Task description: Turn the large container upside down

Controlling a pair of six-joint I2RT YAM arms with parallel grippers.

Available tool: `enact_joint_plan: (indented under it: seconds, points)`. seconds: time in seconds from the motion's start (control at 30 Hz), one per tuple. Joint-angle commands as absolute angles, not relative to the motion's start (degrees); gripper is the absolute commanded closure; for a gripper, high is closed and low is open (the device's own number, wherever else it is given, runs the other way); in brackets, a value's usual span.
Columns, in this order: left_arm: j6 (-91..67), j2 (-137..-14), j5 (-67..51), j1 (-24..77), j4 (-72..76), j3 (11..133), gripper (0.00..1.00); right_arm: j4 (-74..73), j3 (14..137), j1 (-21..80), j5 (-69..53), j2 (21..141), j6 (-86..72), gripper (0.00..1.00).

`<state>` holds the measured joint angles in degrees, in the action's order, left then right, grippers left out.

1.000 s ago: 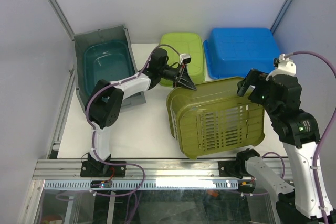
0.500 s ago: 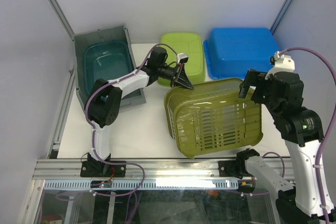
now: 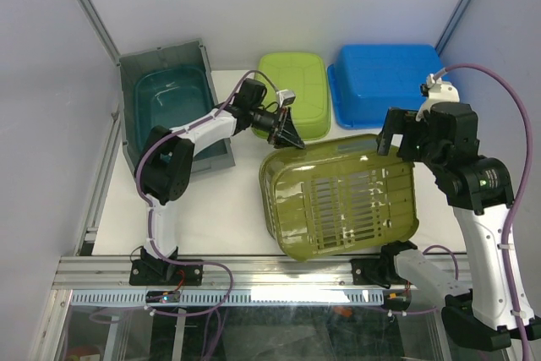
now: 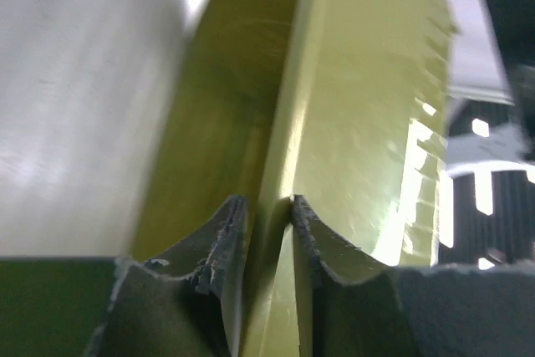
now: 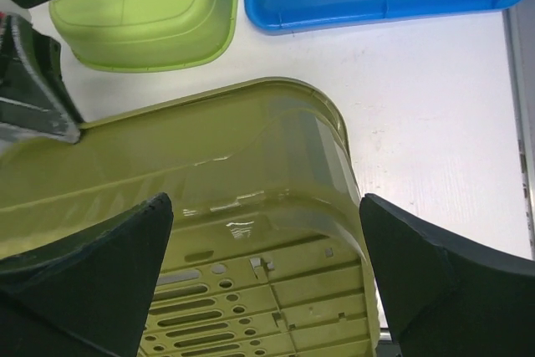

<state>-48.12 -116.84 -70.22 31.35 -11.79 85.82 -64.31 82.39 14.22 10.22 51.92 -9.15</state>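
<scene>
The large olive-green container [image 3: 342,200] is a slotted basket tipped over at the table's front, its perforated base facing up. My left gripper [image 3: 287,137] is shut on its far left rim; the left wrist view shows the thin rim [image 4: 272,206] pinched between both fingers. My right gripper [image 3: 399,143] is open and hovers over the basket's far right corner. In the right wrist view its wide fingers [image 5: 100,257] straddle the basket's slotted base [image 5: 251,273] without gripping it.
A teal tub [image 3: 173,99] inside a grey box stands at the back left. A lime-green tub [image 3: 296,90] and a blue tub [image 3: 389,82] lie upside down at the back. The table's front rail [image 3: 254,272] runs just below the basket.
The basket has tipped further over and shifted left and toward the front. My left gripper moved down and slightly left with the rim. My right gripper stayed about where it was.
</scene>
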Motion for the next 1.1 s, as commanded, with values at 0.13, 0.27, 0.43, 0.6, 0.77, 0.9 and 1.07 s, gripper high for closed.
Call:
enact_joint_plan:
  seconds: [0.13,0.27,0.43,0.6,0.77,0.9,1.07]
  points:
    - [-28.33,-116.53,-52.46,32.70,-29.13,88.27,0.40,-64.39,83.83,13.38,1.81,51.52,-11.79,0.02]
    - [-26.15,-115.30,-45.91,32.69,-32.43,91.55,0.03,-64.72,84.11,13.40,0.92,51.12,-13.17,0.02]
    - [-24.28,-112.55,-36.84,32.70,-36.62,96.72,0.01,-65.64,85.44,13.36,0.47,50.87,-13.91,0.02]
    - [-23.05,-108.87,-24.14,32.82,-42.39,104.27,0.01,-65.27,84.50,13.38,-0.13,49.78,-14.85,0.02]
    - [-23.42,-98.95,-8.02,33.98,-44.59,104.52,0.01,-60.66,78.24,13.36,-1.72,46.84,-18.34,0.02]
    - [-24.39,-84.63,6.83,37.01,-44.16,95.80,0.01,-55.05,71.17,13.38,-1.56,44.24,-22.73,0.02]
    - [-31.03,-69.52,6.51,37.77,-43.13,81.86,0.01,-48.94,66.50,13.36,1.30,42.91,-30.03,0.02]
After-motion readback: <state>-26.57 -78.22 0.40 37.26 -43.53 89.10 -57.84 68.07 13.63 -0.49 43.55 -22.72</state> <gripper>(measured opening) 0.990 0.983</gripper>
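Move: The left gripper still pinches the far rim of the large container, which is tilted on edge; the container's middle lies roughly 11 cm back, 14 cm to the right and 8 cm below. The green tub is some 16 cm straight ahead of that gripper and lower. From the open right gripper, the large container's middle is about 6 cm back, 15 cm left and 22 cm down, and the blue tub some 24 cm ahead and 8 cm right. Bring the left gripper down about 7 cm, opening it fully on the way to let go of the large container's rim. Then swing it forward clear of the rim and up some 20 cm, away to the left and finally back, tipping the fingers upward and turning counter-clockwise. Ease the open right gripper some 4 cm left over the container's right end, sinking late. ##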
